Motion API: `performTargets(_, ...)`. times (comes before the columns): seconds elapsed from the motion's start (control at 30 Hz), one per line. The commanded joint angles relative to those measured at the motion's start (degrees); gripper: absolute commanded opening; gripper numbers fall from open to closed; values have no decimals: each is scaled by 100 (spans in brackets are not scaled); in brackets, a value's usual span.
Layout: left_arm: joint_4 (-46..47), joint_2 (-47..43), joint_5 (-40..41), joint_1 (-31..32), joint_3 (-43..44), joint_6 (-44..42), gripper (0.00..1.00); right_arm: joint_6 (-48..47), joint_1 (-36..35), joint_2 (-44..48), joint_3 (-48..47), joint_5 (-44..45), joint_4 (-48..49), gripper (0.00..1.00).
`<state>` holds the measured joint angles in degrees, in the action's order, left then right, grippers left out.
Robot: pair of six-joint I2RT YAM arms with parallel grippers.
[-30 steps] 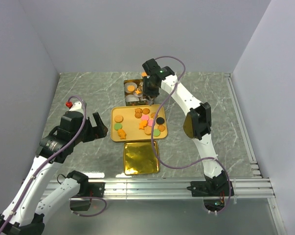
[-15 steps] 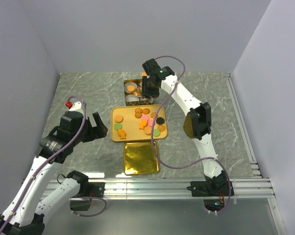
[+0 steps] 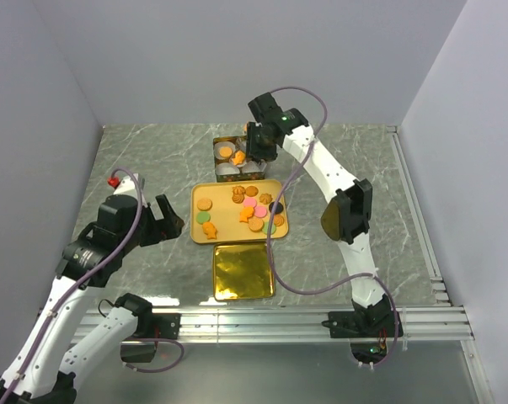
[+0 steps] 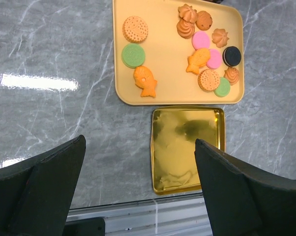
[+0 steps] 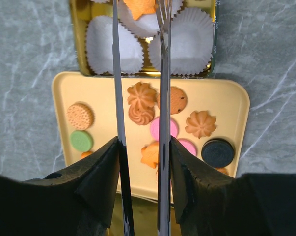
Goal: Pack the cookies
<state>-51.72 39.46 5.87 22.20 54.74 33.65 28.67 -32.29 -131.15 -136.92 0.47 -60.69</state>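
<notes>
Several cookies (image 3: pixel 252 210) lie on a tan tray (image 3: pixel 224 220): round tan, green, pink and black discs, swirls and orange fish shapes (image 4: pixel 146 81). Behind it stands a gold tin (image 5: pixel 76 29) lined with white paper cups (image 5: pixel 187 46); an orange cookie (image 5: pixel 138 6) lies in one. My right gripper (image 5: pixel 144 142) hovers over the tin's right side, shut on metal tweezers (image 5: pixel 162 73). Their blades stand apart with nothing between them, and their tips run out of the top of the view. My left gripper (image 4: pixel 139 142) is open and empty, left of the tray.
A gold tin lid (image 3: pixel 243 271) lies open side up just in front of the tray. An aluminium rail (image 3: pixel 279 320) runs along the table's near edge. White walls stand on the left, back and right.
My right arm has lifted a little over the tin. The left arm has hardly moved.
</notes>
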Motion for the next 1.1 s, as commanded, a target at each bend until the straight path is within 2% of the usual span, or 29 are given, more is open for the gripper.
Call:
performTargets(0.0,136,-132,55,-22,63,-43,99,-54,-154,678,-107,85,-22,49)
performTargets(0.23,101,-211,90,-22,54,-16,99,-221,-698,1205,323,330,-242,48)
performTargets(0.73,66,-457,99,-22,45,-16,100,-195,-2236,2242,1879,972,-743,48)
performTargets(0.87,66,-518,99,-22,28,-8,99,-98,-2492,2322,2222,1008,-822,49)
performTargets(1.07,57,-527,116,-22,28,-7,99,-28,-2747,2173,2258,981,-997,49)
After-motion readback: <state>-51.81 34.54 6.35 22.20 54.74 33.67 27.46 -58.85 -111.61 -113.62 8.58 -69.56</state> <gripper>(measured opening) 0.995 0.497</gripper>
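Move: Back and to the left of the right hand, which holds the tongs half open over the box, lies the left fish cookie on the beige tray: about 16 cm back, 15 cm left and 16 cm below. The green cookie is 4 cm farther out than that cookie and 2 cm left; the middle fish cookie is 5 cm farther out and 12 cm right of it. From the right hand the box is 8 cm ahead, 6 cm left. From the left hand the left fish cookie is roughly 8 cm ahead, 10 cm right. Carrying the empty tongs up out of the box, the right hand arcs back about 23 cm over the tray and 5 cm left, towards the left fish cookie. It climbs some 5 cm early, then sinks nearly to its starting height while turning about 25 degrees counter-clockwise and rolling its right side up. The fingers keep the tongs half open; no cookie is visibly touched. ##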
